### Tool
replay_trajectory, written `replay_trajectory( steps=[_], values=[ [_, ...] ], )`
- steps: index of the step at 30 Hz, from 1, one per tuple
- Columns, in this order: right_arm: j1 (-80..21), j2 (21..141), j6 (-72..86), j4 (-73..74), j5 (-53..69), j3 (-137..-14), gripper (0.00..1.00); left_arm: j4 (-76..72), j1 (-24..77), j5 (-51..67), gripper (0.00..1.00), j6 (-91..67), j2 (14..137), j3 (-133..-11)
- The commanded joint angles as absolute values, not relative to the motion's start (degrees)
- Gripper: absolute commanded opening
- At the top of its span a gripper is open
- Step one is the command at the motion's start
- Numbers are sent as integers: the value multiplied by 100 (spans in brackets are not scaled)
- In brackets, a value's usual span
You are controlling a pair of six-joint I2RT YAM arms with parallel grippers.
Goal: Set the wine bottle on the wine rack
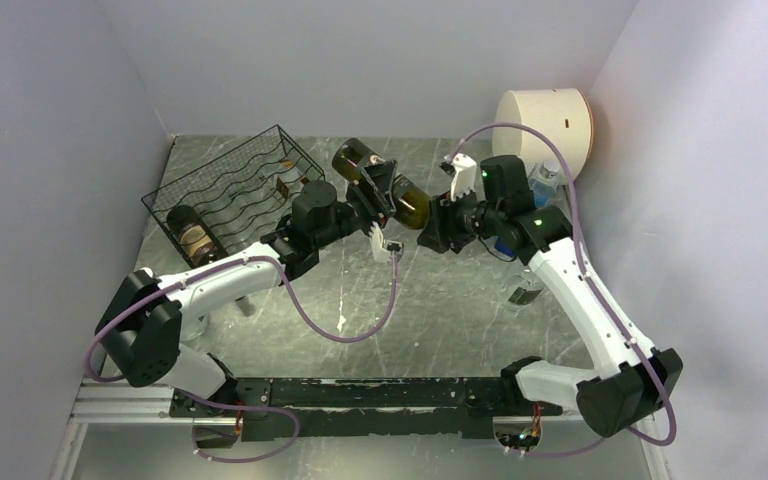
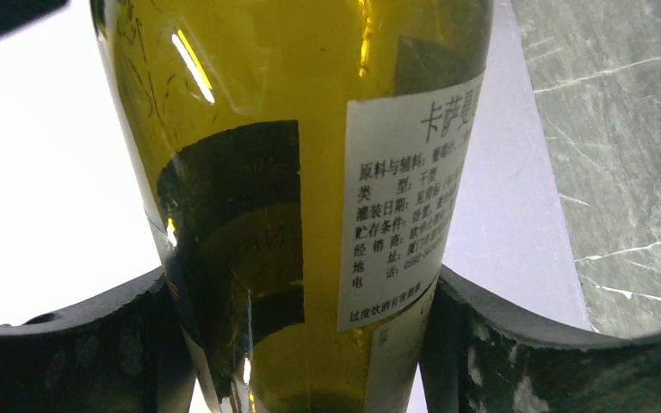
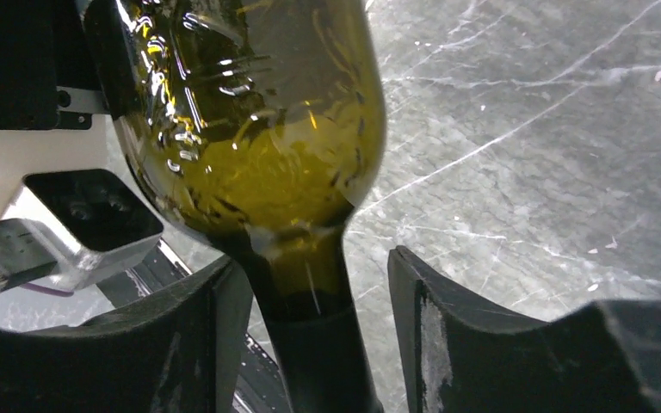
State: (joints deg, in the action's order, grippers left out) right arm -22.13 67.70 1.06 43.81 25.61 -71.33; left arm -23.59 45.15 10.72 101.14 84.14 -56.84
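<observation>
An olive-green wine bottle (image 1: 385,188) with a white label is held in the air, lying roughly level, right of the black wire wine rack (image 1: 235,185). My left gripper (image 1: 375,200) is shut on the bottle's body; in the left wrist view its fingers (image 2: 120,344) press both sides of the bottle (image 2: 250,86). My right gripper (image 1: 430,225) is open around the neck; in the right wrist view the neck (image 3: 318,344) sits between the fingers (image 3: 447,344) with a gap on the right. Another bottle (image 1: 192,238) lies in the rack's near-left end.
A beige cylinder (image 1: 545,125) lies at the back right against the wall, with a small blue-topped item (image 1: 545,180) in front of it. A small clear object (image 1: 522,292) stands on the marble table (image 1: 440,300) beside the right arm. Walls enclose three sides.
</observation>
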Motion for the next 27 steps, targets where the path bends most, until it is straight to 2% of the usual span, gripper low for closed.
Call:
replay_trajectory(
  steps=[1,10,14,19,22,23,24,25,27],
  values=[
    [-2615,6957,148,4122,2220,-7087,57,-3126,4510,1299,7,10255,8285,-6080],
    [-3126,7181,169,3980,1707,-7030,45,-3171,4526,1307,7,10252,8107,-5960],
    [-3155,7151,166,3923,1652,-7005,29,-2937,4534,1427,7,10017,7996,-6020],
    [-3156,7068,238,3773,1537,-7029,0,-2841,4527,1552,7,9795,7882,-6026],
    [-3159,6963,331,3621,1376,-7031,0,-2805,4535,1572,7,9674,7868,-6021],
    [-3161,6921,372,3553,1309,-7019,0,-2804,4535,1565,12,9579,7874,-6021],
    [-3167,6878,408,3494,1249,-7014,0,-2793,4540,1565,30,9423,7881,-6021],
    [-3164,6852,456,3426,1165,-7015,0,-2805,4543,1583,54,9207,7888,-6014],
    [-3159,6825,559,3330,997,-7038,0,-3054,4544,1442,80,8592,7957,-5937]
  ],
)
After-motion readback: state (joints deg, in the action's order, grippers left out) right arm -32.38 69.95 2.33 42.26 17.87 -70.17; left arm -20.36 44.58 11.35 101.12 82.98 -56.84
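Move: The wine bottle hangs base-up and slanting in my left fingers. Its neck, which my right hand goes for, is about 3 cm to that hand's left, 1 cm back and 2 cm below; from my left hand, roughly 9 cm back, 6 cm right and 8 cm below. From my right hand, the bottle's body is some 9 cm left, 8 ahead and 5 above, the wine rack 45 left, 17 ahead and 20 below, and the clear bottle level ahead, 19 right and 15 below. I bring my right hand left about 3 cm, sinking some 2 cm and drawing back slightly, so the neck sits deeper between its fingers, close under the shoulder. On the way I close those fingers until they pinch the neck, then keep that hold, while my left hand stays almost in place and keeps its grip on the body. ##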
